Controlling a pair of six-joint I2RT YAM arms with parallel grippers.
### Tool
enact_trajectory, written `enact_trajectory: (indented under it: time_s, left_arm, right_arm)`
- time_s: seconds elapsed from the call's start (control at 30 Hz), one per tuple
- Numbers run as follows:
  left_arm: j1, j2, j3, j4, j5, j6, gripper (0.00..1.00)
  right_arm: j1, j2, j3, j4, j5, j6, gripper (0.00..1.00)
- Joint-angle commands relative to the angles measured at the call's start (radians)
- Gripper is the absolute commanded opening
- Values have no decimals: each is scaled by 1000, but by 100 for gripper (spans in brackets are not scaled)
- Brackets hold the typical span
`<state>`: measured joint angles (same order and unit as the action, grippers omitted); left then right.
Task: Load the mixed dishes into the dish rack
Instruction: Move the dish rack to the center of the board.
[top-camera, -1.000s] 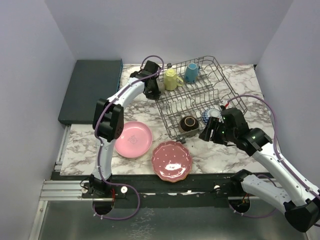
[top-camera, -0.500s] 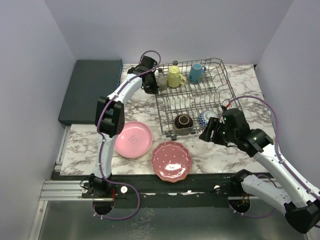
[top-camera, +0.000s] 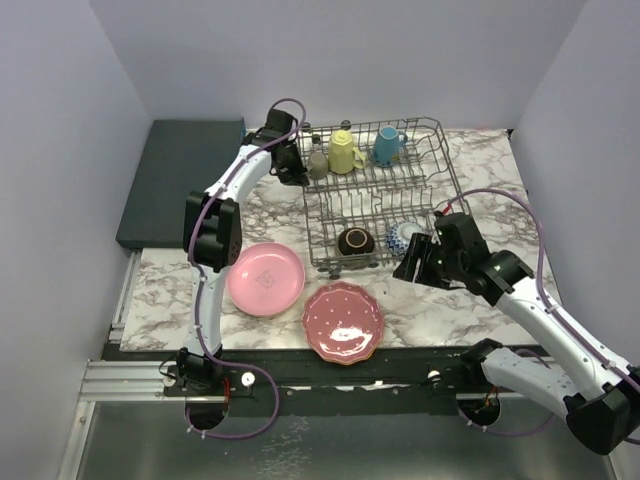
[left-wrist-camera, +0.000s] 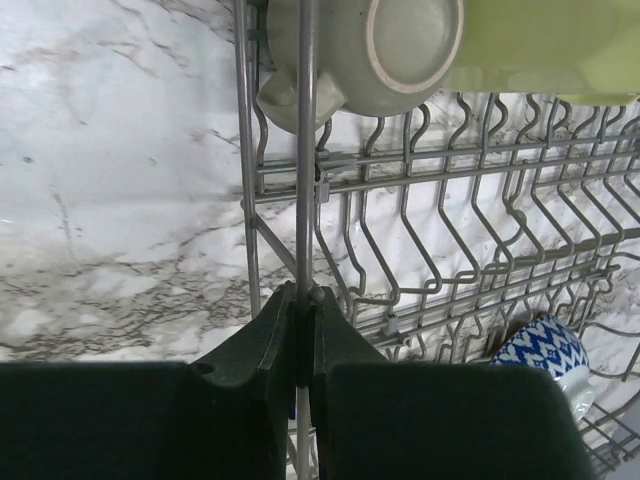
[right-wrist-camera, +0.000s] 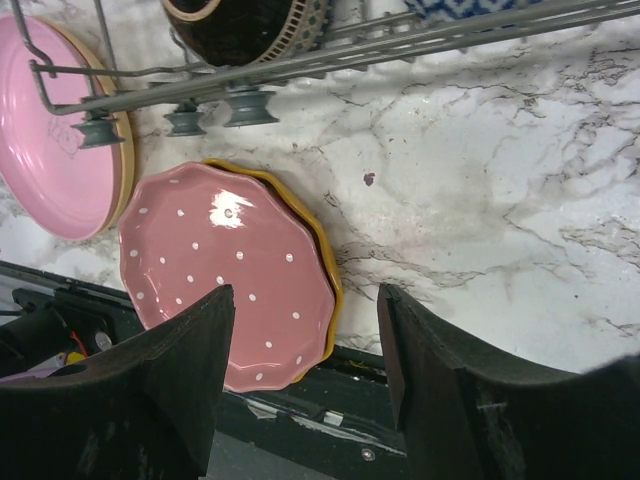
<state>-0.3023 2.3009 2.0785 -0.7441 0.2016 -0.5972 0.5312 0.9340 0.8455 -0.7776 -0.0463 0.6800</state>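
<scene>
The grey wire dish rack (top-camera: 375, 195) stands square on the marble table. My left gripper (top-camera: 290, 165) is shut on the thin rim wire at its far left corner; in the left wrist view the left gripper (left-wrist-camera: 303, 300) pinches that rack (left-wrist-camera: 420, 170) wire. Inside are a grey-green mug (top-camera: 317, 160), a yellow mug (top-camera: 345, 153), a blue mug (top-camera: 387, 146), a brown bowl (top-camera: 355, 241) and a blue-white bowl (top-camera: 405, 236). A pink plate (top-camera: 265, 278) and a dotted plate (top-camera: 343, 321) lie in front. My right gripper (top-camera: 415, 262) hangs open and empty by the near right corner, above bare marble to the right of the dotted plate.
A dark teal slab (top-camera: 180, 180) lies at the back left, beside the rack. The table's near edge and a black rail (right-wrist-camera: 380, 440) run just below the dotted plate. Purple walls close in on three sides.
My left gripper has pulled the rack's far corner leftward and back, swinging the rack from skewed to square with the table. The right gripper has shifted slightly left, staying open.
</scene>
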Motion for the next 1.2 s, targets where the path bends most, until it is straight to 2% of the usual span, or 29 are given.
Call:
enact_trajectory:
  time_s: [0.0,0.37,0.67,1.17]
  left_arm:
    - [130,-40,-37,-21,-103,16,0]
    - [200,-101,-165,47,-63,-30,0]
    - [214,-150,-247,74,-33,-37,0]
    - [214,-284,-458,157,-18,-86,0]
  right_arm:
    - [7,31,-22,48,-33,-9,65]
    - [6,141,-17,118,2,-10,63]
    - [6,296,87,126,169,-37,51]
    - [-47,482,183,220,277,-83,33]
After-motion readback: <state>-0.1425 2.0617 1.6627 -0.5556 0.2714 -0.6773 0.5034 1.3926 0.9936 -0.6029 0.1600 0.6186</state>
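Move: The dish rack is already pinched by its left rail in the left hand; its middle lies about 17 cm right of that hand and 2 back. Just beyond the grip sits the grey cup, 2 cm right and 4 ahead. For the right hand, the rack's near rail runs about 9 cm ahead and 6 below; the blue-white bowl is 14 ahead and 1 left, the dark bowl 12 ahead and 11 left, the red plate 15 left and 6 back. The dish rack is dragged by its left rail, the left fingers keeping their grip: first some 7 cm left towards the dark green box, then, after a short pause, about 3 cm back, while that wrist turns roughly 10 degrees counter-clockwise. Meanwhile the right hand sinks 5 cm and reaches about 9 cm forward towards the near rail, its fingers partly closing and its left side tilting down. ##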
